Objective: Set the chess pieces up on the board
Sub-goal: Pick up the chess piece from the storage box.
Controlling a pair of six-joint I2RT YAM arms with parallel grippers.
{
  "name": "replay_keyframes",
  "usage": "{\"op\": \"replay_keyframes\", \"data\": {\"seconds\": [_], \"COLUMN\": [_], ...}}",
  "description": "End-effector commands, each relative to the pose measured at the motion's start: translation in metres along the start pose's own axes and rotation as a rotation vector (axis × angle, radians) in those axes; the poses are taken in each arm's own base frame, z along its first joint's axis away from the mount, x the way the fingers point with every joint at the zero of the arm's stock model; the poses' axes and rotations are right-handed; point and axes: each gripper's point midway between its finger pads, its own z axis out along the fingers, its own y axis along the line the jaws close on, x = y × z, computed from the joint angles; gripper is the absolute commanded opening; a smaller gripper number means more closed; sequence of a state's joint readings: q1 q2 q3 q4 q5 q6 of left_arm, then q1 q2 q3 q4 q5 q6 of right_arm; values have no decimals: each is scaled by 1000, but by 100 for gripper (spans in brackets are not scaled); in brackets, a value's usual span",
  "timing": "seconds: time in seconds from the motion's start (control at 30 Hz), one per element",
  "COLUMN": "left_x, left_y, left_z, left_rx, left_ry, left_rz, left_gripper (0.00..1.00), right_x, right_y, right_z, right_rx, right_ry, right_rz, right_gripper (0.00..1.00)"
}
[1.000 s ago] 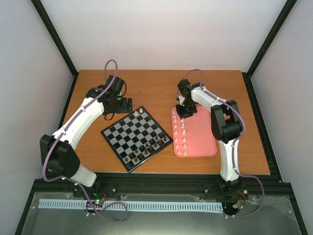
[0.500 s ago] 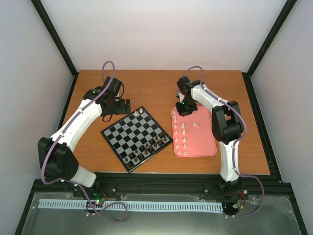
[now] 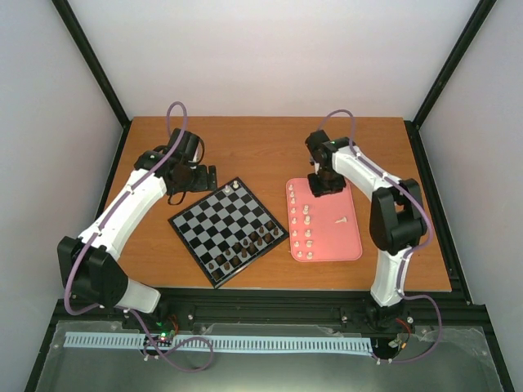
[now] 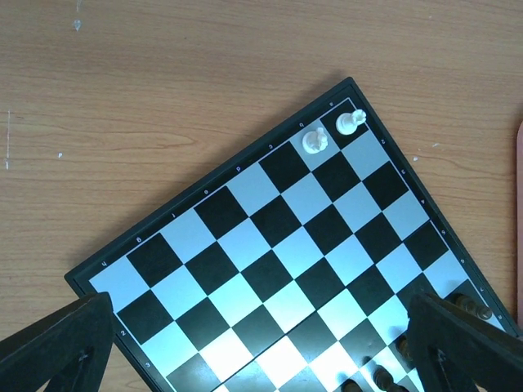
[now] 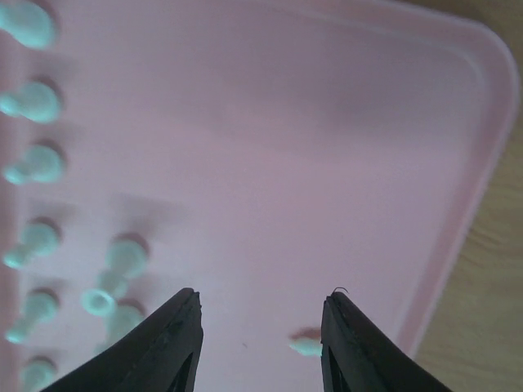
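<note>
The board (image 3: 208, 224) lies at mid-table with two cream chess pieces (image 3: 233, 189) standing in its far corner; the left wrist view shows them as pieces (image 4: 315, 140) on the board (image 4: 245, 245). More white pieces (image 3: 304, 222) stand in columns on the left side of the pink tray (image 3: 339, 241), and one white piece (image 3: 341, 219) lies on its side at mid-tray. My right gripper (image 3: 324, 184) hangs open over the tray's far end, nothing between its fingers (image 5: 176, 343). My left gripper (image 3: 196, 175) is wide open above the board's far-left edge, with nothing in it.
Dark brown pieces (image 3: 245, 249) stand along the board's near-right edge, some visible in the left wrist view (image 4: 470, 306). Black frame posts and white walls enclose the wooden table (image 3: 261, 147). In the right wrist view the tray's rim (image 5: 482, 122) borders bare wood.
My right gripper has opened and shifted right over the tray's far end. A white piece has fallen and rolled to mid-tray. The left arm has drifted slightly left.
</note>
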State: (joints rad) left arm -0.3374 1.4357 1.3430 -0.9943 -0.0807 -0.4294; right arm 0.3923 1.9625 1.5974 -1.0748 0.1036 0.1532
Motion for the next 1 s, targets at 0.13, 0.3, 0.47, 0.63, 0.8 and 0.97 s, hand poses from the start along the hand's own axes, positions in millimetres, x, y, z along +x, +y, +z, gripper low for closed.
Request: {"op": "replay_keyframes", "data": {"seconds": [0.13,0.3,0.47,0.63,0.8,0.97], "left_x": [-10,-11,-11,-9,-3,1], "left_y": [-7,-10,-13,-11,-9,-10], "left_z": [-13,-14,-14,-16,-13,-6], "left_rx": [48,64,81,75,69,74], "left_ry": [-39,-38,-37,-40,-28,-7], "left_rz": [11,8,-4,-5,-7,-10], "left_gripper": [100,100,100,100,100,100], "right_x": [55,78,85,97,109,114], "right_y": [-29,-31,-24,-4,-3,2], "right_z": [-15,-10,1,25,38,46], "right_rx": [53,53,-7,-106,-90,-97], "right_ry": [17,62,90,159,190,199], "right_rz": [44,-56,-59,-34,-6,38], "right_gripper": [41,41,46,45,45,45]}}
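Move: The fallen chess piece lies on the pink tray roughly 5 cm back and 6 cm to the right of the right hand, about 7 cm below it. At the same depth below the hand, standing white pieces line its left side: one about 2 cm back and 4 cm left, the next about 5 cm back and 4 cm left. From the left hand, the fallen piece is about 41 cm right, some 5 cm back and 18 cm down. Back over the tray goes the right hand, about 10 cm in all. It swings some 4 cm right at first while nearly level, then sinks about 6 cm towards the fallen piece as it keeps drawing back. The wrist tips the fingers some 15 degrees to just past straight down. They stay a little under half open and end with the left fingertip close beside the piece; contact can't be made out. ##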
